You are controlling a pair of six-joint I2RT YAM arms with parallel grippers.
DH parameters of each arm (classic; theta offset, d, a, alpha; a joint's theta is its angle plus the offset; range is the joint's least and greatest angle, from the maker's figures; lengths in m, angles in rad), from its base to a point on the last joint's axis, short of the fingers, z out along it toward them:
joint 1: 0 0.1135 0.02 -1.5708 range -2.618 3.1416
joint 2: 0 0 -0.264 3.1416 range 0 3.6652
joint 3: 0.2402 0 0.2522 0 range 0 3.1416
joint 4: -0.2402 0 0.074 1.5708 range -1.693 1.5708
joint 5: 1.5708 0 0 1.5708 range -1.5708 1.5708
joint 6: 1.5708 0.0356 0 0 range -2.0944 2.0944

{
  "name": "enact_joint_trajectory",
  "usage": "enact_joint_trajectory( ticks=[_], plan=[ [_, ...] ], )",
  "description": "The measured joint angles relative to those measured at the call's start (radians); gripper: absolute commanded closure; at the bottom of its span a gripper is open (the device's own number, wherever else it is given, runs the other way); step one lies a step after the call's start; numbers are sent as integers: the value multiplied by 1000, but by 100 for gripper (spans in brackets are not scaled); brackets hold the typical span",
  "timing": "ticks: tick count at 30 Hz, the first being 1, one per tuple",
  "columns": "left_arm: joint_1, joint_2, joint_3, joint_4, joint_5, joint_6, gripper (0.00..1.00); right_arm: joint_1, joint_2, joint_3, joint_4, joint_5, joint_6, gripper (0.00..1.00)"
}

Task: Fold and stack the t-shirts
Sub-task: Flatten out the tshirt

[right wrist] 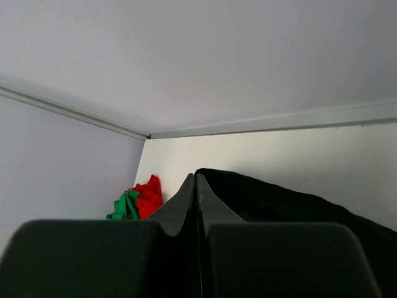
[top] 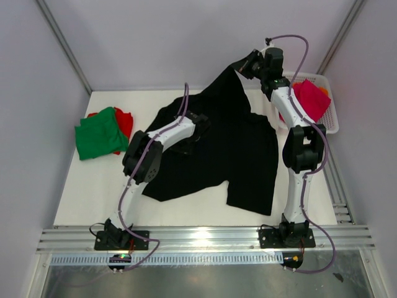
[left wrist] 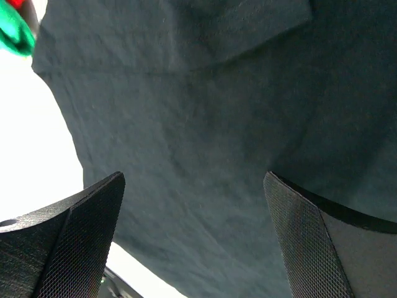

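A large black t-shirt (top: 229, 149) (left wrist: 198, 93) lies spread across the middle of the table. Its far corner is pulled up off the table toward the back wall. My right gripper (top: 239, 66) (right wrist: 196, 177) is shut on that raised corner, and black cloth (right wrist: 279, 202) hangs away from its tip. My left gripper (top: 200, 127) (left wrist: 193, 177) hovers low over the shirt's left part, open, with only flat cloth between its fingers. A green t-shirt (top: 99, 133) (right wrist: 124, 208) lies on a red one (top: 125, 121) (right wrist: 147, 195) at the far left.
A white lattice basket (top: 334, 112) stands at the right rear, holding a magenta-pink shirt (top: 309, 99) and an orange one (top: 324, 91). Grey walls close in on both sides and the back. A metal rail runs along the near edge.
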Motion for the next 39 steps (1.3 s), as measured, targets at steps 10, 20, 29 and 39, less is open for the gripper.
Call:
enact_joint_trajectory(
  ticks=[10,20,29,39],
  plan=[
    [0,65,82,-27,-74,62,4,-2,0,-64,6,-12,-2,97],
    [0,128,222,-19,-106,142,4,-2,-1,-71,7,-15,-6,97],
    [8,177,302,17,-149,212,4,-2,-10,-121,6,-15,-28,97],
    [71,215,312,39,-181,233,4,-2,-42,-168,-2,-17,-54,97]
  ],
)
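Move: The folded-over flap on the black t-shirt's far-left part starts about 11 cm ahead of my open left hand and a couple of centimetres lower. The green t-shirt lies some 28 cm left and 6 cm ahead, the red one about 20 cm left and 9 cm ahead. From my raised right hand, already holding a corner, the spread body is about 27 cm back, 10 cm left and 27 cm down, the flap 15 cm back and 25 cm left, and the white basket 23 cm right and 5 cm back. I take my open left hand forward about 8 cm, staying low over the black t-shirt, veering slightly right and then back left, until one fingertip meets the corner of the folded flap. Meanwhile my right hand keeps its pinch on the raised corner and lowers it some 5 cm in two stages, drawing back slightly towards the spread cloth. ##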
